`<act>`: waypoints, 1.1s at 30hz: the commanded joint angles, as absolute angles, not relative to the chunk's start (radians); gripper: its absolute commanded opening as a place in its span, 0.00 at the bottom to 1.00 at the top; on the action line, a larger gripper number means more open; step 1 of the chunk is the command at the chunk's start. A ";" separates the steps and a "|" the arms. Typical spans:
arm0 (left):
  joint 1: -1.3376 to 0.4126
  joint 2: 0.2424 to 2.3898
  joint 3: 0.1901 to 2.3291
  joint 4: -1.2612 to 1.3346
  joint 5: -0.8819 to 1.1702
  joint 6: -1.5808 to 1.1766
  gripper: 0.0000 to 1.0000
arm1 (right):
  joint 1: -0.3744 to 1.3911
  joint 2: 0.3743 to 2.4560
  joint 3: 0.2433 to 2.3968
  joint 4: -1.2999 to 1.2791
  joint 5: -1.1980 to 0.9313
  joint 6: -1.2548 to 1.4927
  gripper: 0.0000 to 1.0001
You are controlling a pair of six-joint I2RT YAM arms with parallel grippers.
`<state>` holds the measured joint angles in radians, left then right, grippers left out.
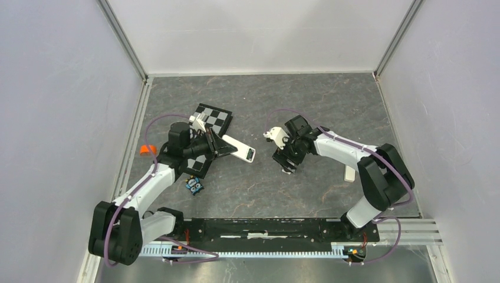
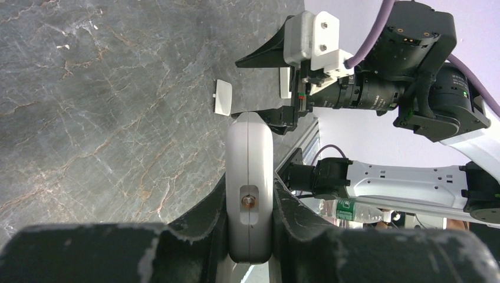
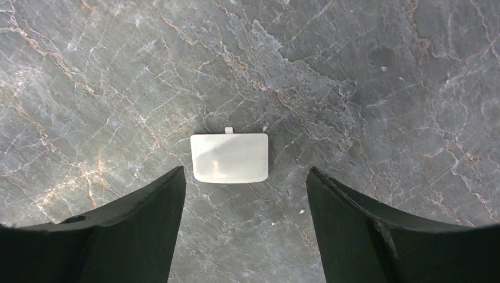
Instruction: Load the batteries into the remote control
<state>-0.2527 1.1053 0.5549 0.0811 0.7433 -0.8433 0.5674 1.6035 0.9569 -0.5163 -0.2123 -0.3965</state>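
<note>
My left gripper point(image 1: 219, 145) is shut on the white remote control point(image 1: 240, 151) and holds it above the table, its dark-patch end pointing right. In the left wrist view the remote point(image 2: 250, 159) stands edge-on between the fingers, and a small recess with a metal piece shows on its side. My right gripper point(image 1: 284, 160) is open and empty, hovering over a small white square piece point(image 3: 230, 158) that lies flat on the table just beyond its fingertips point(image 3: 159, 200). That piece also shows in the left wrist view point(image 2: 223, 97). The batteries are in view as the dark patch in the remote.
A black-and-white checkered board point(image 1: 213, 121) lies behind the left gripper. A small blue toy-like object point(image 1: 194, 186) sits by the left arm, and an orange object point(image 1: 145, 150) is at the left wall. Another white piece point(image 1: 349, 173) lies by the right arm.
</note>
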 commanded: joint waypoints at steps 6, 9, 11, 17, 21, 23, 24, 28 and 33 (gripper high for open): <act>-0.235 1.133 0.613 0.121 0.788 -0.805 0.02 | 0.604 1.661 0.998 -0.588 -0.216 -0.436 0.80; -0.229 1.140 0.617 0.121 0.798 -0.806 0.02 | 0.612 1.678 1.002 -0.590 -0.204 -0.434 0.79; -0.226 1.141 0.617 0.121 0.809 -0.805 0.02 | 0.621 1.690 1.009 -0.591 -0.195 -0.436 0.77; -0.221 1.143 0.612 0.121 0.815 -0.808 0.02 | 0.632 1.732 1.026 -0.610 -0.156 -0.426 0.65; -0.219 1.143 0.611 0.121 0.813 -0.810 0.02 | 0.635 1.713 1.014 -0.618 -0.147 -0.416 0.67; -0.219 1.143 0.608 0.121 0.814 -0.810 0.02 | 0.635 1.697 1.000 -0.611 -0.142 -0.416 0.73; -0.220 1.144 0.607 0.121 0.816 -0.811 0.02 | 0.635 1.690 0.992 -0.607 -0.144 -0.416 0.75; -0.218 1.141 0.604 0.121 0.816 -0.813 0.02 | 0.637 1.699 0.990 -0.604 -0.154 -0.417 0.68; -0.218 1.140 0.595 0.123 0.815 -0.816 0.02 | 0.645 1.706 0.996 -0.607 -0.118 -0.407 0.45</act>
<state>-0.2237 1.1439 0.5735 0.0841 0.7856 -0.8425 0.6342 1.7012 1.0065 -0.5922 -0.1390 -0.4168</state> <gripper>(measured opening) 0.275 0.525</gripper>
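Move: The remote's battery cover lies flat on the table almost under the right hand: about 1 cm back of it, level with it left to right and some 3 cm below. The remote, held by the left hand, has its middle about 20 cm to the right hand's left, roughly level forward and 12 cm above; a second white remote lies some 26 cm right, 1 cm ahead and 3 cm below. From the left hand, the cover is about 24 cm right, level forward and 15 cm below. The right fingers come onto the two short side edges of the battery cover and pinch it between their tips, after the hand sinks about 2 cm and draws back 1 to 2 cm. They narrow, ease open a little, then close again to about half open, while the wrist tilts less than 10 degrees. The left hand keeps the remote raised, hardly moving. ##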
